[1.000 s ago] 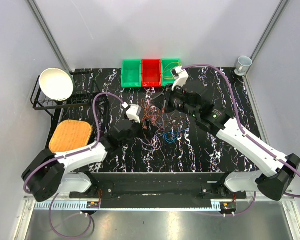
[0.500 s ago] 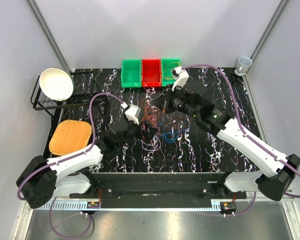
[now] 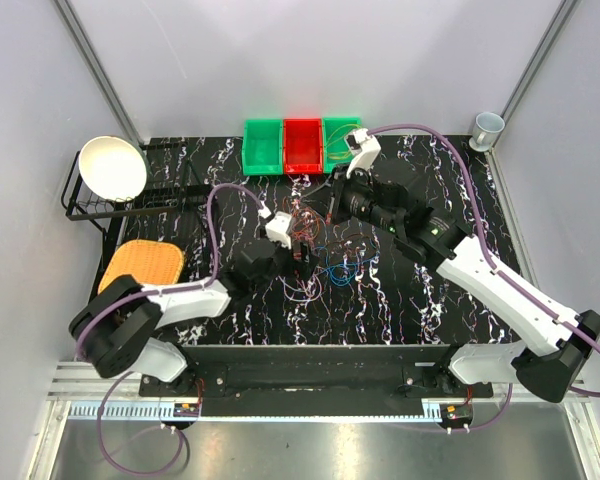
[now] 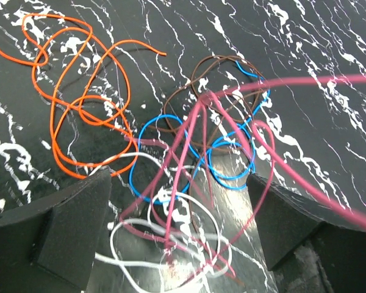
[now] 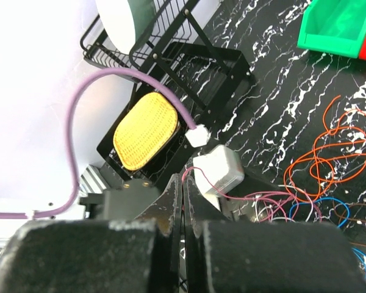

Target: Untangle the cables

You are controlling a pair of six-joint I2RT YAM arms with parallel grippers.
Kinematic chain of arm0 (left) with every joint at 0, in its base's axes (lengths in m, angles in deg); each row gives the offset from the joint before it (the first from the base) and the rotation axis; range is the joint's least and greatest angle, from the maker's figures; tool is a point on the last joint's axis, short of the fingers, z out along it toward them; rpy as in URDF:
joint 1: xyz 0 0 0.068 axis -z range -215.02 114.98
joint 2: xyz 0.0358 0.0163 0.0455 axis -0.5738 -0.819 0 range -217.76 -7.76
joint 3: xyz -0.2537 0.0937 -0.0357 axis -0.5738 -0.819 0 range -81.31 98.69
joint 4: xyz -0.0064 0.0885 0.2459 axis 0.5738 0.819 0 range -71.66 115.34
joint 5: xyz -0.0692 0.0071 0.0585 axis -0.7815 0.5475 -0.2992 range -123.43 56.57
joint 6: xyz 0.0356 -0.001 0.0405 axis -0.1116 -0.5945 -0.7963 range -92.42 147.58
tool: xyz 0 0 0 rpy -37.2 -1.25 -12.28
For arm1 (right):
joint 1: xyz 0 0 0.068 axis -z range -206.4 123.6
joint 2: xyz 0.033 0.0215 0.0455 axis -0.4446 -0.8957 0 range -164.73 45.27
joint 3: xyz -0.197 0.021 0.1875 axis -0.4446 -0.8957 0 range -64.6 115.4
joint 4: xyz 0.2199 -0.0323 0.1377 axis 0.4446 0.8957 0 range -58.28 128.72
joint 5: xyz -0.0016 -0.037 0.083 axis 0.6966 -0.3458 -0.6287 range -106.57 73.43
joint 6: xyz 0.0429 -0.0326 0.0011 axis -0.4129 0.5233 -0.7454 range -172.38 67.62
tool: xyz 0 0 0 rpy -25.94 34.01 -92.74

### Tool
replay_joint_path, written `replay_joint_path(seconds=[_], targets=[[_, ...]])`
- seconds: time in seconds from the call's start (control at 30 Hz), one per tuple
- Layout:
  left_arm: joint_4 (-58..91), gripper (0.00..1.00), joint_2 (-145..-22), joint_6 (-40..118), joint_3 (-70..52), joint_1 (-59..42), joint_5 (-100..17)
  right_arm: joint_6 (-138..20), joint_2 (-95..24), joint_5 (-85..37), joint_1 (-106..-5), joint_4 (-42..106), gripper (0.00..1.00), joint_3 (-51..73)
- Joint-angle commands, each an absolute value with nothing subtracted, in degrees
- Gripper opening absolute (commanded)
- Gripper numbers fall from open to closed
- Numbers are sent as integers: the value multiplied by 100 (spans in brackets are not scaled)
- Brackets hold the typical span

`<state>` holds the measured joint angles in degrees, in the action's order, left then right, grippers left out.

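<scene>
The cables (image 3: pixel 325 250) lie as a loose tangle in the middle of the black marbled table. My left gripper (image 3: pixel 302 250) (image 4: pixel 180 226) hangs open right over them. White (image 4: pixel 171 244), pink (image 4: pixel 189 140) and blue (image 4: pixel 232 165) loops lie between its pads without being pinched. Orange loops (image 4: pixel 79 104) and a brown loop (image 4: pixel 213 67) lie farther out. My right gripper (image 3: pixel 330 200) (image 5: pixel 184 183) is shut on the pink cable, which leaves the fingertips and runs slack down into the tangle (image 5: pixel 274 201).
Three bins stand at the back: green (image 3: pixel 263 147), red (image 3: pixel 302 145), and a green one (image 3: pixel 340 135) holding yellow-green wires. A white bowl (image 3: pixel 112 168) sits on a black rack at the left. An orange woven pad (image 3: pixel 140 270) is in front of it. A cup (image 3: pixel 487 127) is at the back right.
My left arm has swung its elbow inward and pushed its open gripper a little farther over the tangle. The right gripper has stayed shut on the pink cable, almost still.
</scene>
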<state>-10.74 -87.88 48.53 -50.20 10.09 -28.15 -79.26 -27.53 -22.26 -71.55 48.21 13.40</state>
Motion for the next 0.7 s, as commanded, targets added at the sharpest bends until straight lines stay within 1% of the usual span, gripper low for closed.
replay_joint_path(seconds=[0.0,0.07,0.1,0.17,0.2,0.27,0.33,0.37,0.43,0.47,0.5,0.53,0.57,0.6,0.63,0.67], targets=[[-2321,81,-9160,4893,-4703,981,-2693,-7954,-2584,-2351,-7149,4798,0,1608],[-2454,65,-9301,4973,-4572,990,-2710,-7954,-2575,-2325,-7158,4824,0,1617],[-2481,42,-9415,4981,-4528,990,-2728,-7945,-2566,-2325,-7158,4850,0,1617],[-2534,8,-9477,5025,-4449,981,-2737,-7919,-2575,-2307,-7158,4876,0,1635],[-2526,0,-9469,5078,-4440,990,-2728,-7910,-2575,-2290,-7158,4903,0,1635],[-2439,0,-9399,5087,-4422,990,-2842,-7832,-2549,-2184,-7158,4938,0,1643],[-2105,0,-9197,5148,-4343,990,-2703,-7779,-2540,-2000,-7158,4982,0,1626],[-1616,0,-9109,5166,-4195,981,-2632,-7752,-2540,-1912,-7158,4991,0,1617],[-1104,0,-8828,5157,-4045,990,-2404,-7726,-2540,-1544,-7158,5052,1,1617],[-571,0,-8731,5131,-3853,981,-2351,-7699,-2566,-1412,-7158,5079,4,1608],[-313,0,-8504,5053,-3755,990,-2298,-7691,-2575,-1123,-7158,5122,12,1582],[-84,0,-8389,5035,-3658,990,-2149,-7682,-2592,-1007,-7149,5166,42,1556],[510,0,-8283,5017,-3370,990,-2044,-7664,-2627,-902,-7149,5193,57,1512],[820,0,-8126,4930,-3202,990,-1947,-7664,-2654,-735,-7149,5254,70,1477],[1119,0,-8080,4877,-3018,981,-1841,-7673,-2680,-647,-7149,5289,85,1450],[1757,0,-8054,4824,-2607,990,-1753,-7760,-2698,-568,-7149,5316,89,1372]])
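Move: The hanging pink strands that the open left hand goes for are about 3 cm ahead of it and 2 cm right, level with it. Roughly 9 cm lower, the white cable lies about 2 cm back and 1 cm left, the blue about 2 cm ahead and 8 cm right, and the orange some 11 cm straight ahead. The right hand already holds the pink cable's upper part; the strands are about 4 cm ahead of it, 4 cm left and 26 cm below. Forward and right by about 3 cm, the left hand slides onto the pink strands below the right hand while its fingers shut on them, then rises some 7 cm, easing about 1.5 cm back to the left. The right hand holds nearly still until the left is shut, then draws about 3 cm right and forward, turning clockwise as its fingers open and let go of the pink cable. ##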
